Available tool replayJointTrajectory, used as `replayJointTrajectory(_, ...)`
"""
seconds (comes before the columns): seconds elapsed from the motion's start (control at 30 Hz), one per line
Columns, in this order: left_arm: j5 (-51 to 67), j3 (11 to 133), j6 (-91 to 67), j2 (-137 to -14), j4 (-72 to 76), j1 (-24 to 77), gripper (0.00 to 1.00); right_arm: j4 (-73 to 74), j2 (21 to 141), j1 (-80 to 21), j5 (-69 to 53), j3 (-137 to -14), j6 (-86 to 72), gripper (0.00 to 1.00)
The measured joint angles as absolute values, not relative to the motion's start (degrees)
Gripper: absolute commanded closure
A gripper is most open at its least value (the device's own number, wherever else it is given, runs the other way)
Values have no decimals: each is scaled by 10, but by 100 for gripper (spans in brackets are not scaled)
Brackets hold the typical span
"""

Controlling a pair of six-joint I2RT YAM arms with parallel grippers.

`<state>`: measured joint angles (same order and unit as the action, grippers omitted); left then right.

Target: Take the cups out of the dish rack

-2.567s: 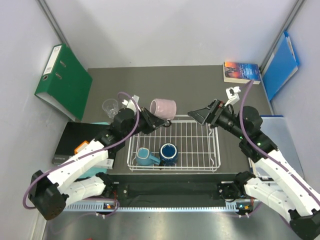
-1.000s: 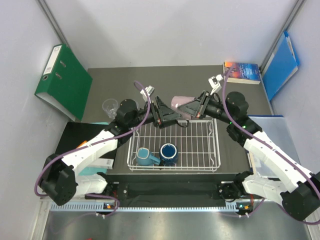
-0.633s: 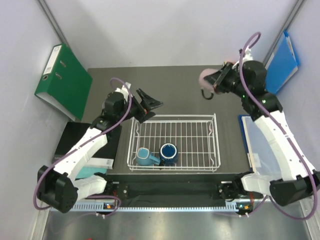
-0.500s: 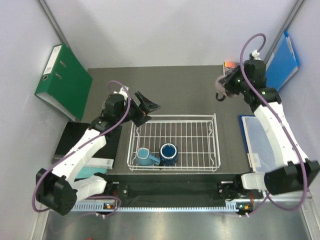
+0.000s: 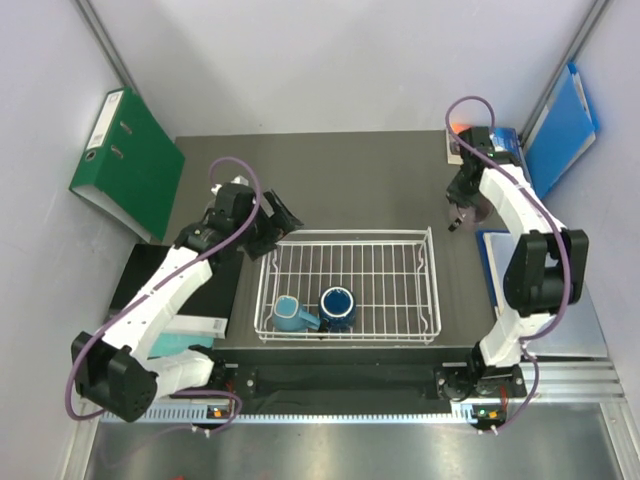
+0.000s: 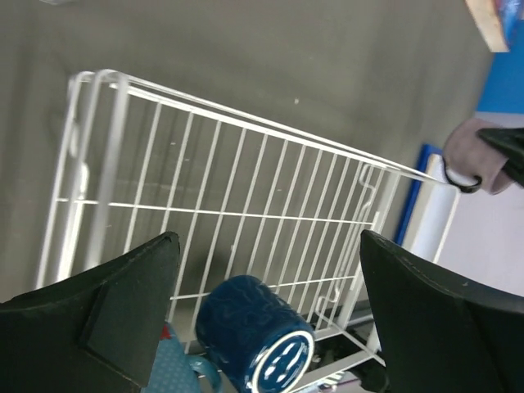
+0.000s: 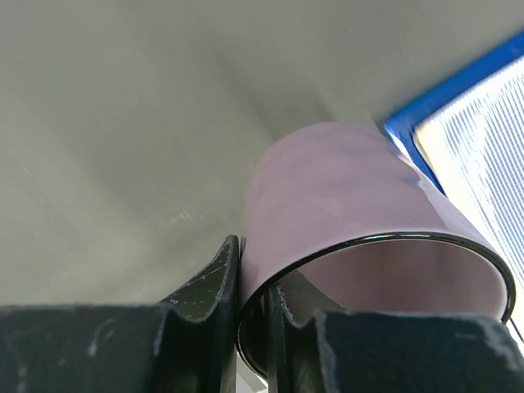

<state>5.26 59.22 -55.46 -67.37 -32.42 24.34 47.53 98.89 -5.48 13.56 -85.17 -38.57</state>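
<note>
The white wire dish rack [image 5: 400, 262] holds a light teal mug [image 5: 288, 313] and a dark navy mug [image 5: 338, 306] at its front left. My left gripper [image 5: 277, 225] hovers open and empty over the rack's back left corner. In the left wrist view the navy mug [image 6: 254, 332] stands below the open fingers [image 6: 123, 311], beside the teal mug [image 6: 176, 372]. My right gripper [image 5: 462, 207] is shut on the wall of the pale pink mug [image 7: 352, 205], one finger outside and one inside the rim. It holds the mug low, just right of the rack's back right corner.
A green binder [image 5: 125, 160] leans at the back left. A book [image 5: 485, 143] lies at the back right, with a blue folder [image 5: 560, 130] against the right wall. A blue-edged clear sheet [image 7: 483, 123] lies right of the pink mug. A black notebook [image 5: 150, 285] lies left of the rack.
The pink mug passed from my left gripper to my right over the rack's back edge. The right arm swung it to the right and down. The left gripper opened and drew back left.
</note>
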Motion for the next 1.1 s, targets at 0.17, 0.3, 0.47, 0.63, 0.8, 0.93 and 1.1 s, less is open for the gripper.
replayJointTrajectory(0.17,31,595,-531,-674,-352,243,5,455,1030,-55,139,-882,-376,100)
replayJointTrajectory(0.3,22,595,-517,-677,-357,243,5,442,1067,-55,137,-893,-368,100)
replayJointTrajectory(0.47,17,601,-505,-704,-367,243,5,453,1140,-55,136,-948,-363,100)
replayJointTrajectory(0.63,18,610,-503,-724,-369,244,5,481,1197,-55,135,-1018,-361,100)
replayJointTrajectory(0.8,18,620,-498,-738,-370,243,5,493,1216,-55,128,-1053,-359,77)
replayJointTrajectory(0.93,19,625,-495,-747,-370,244,5,497,1218,-55,123,-1054,-354,68)
replayJointTrajectory(1.1,21,627,-493,-755,-369,244,5,498,1218,-55,120,-1054,-349,62)
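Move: My right hand still pinches the pink mug by its rim; its clear spot on the counter lies some 7 cm ahead, 3 cm right and 10 cm below. From this hand, the book is about 21 cm ahead and 10 cm right, the blue-edged tray 14 cm back and 25 cm right, the dish rack 14 cm back and 24 cm left. From my left hand that spot is roughly 18 cm ahead, 36 cm right and 16 cm lower. I carry the pink mug forward about 8 cm with my right hand, level at first and then also sinking some 5 cm to set it on the bare counter short of the book. There I hold still and part my fingers partway, one inside the rim and one outside. Meanwhile my open, empty left hand sinks about 4 cm by the rack's far left corner, rolling some 10 degrees. ##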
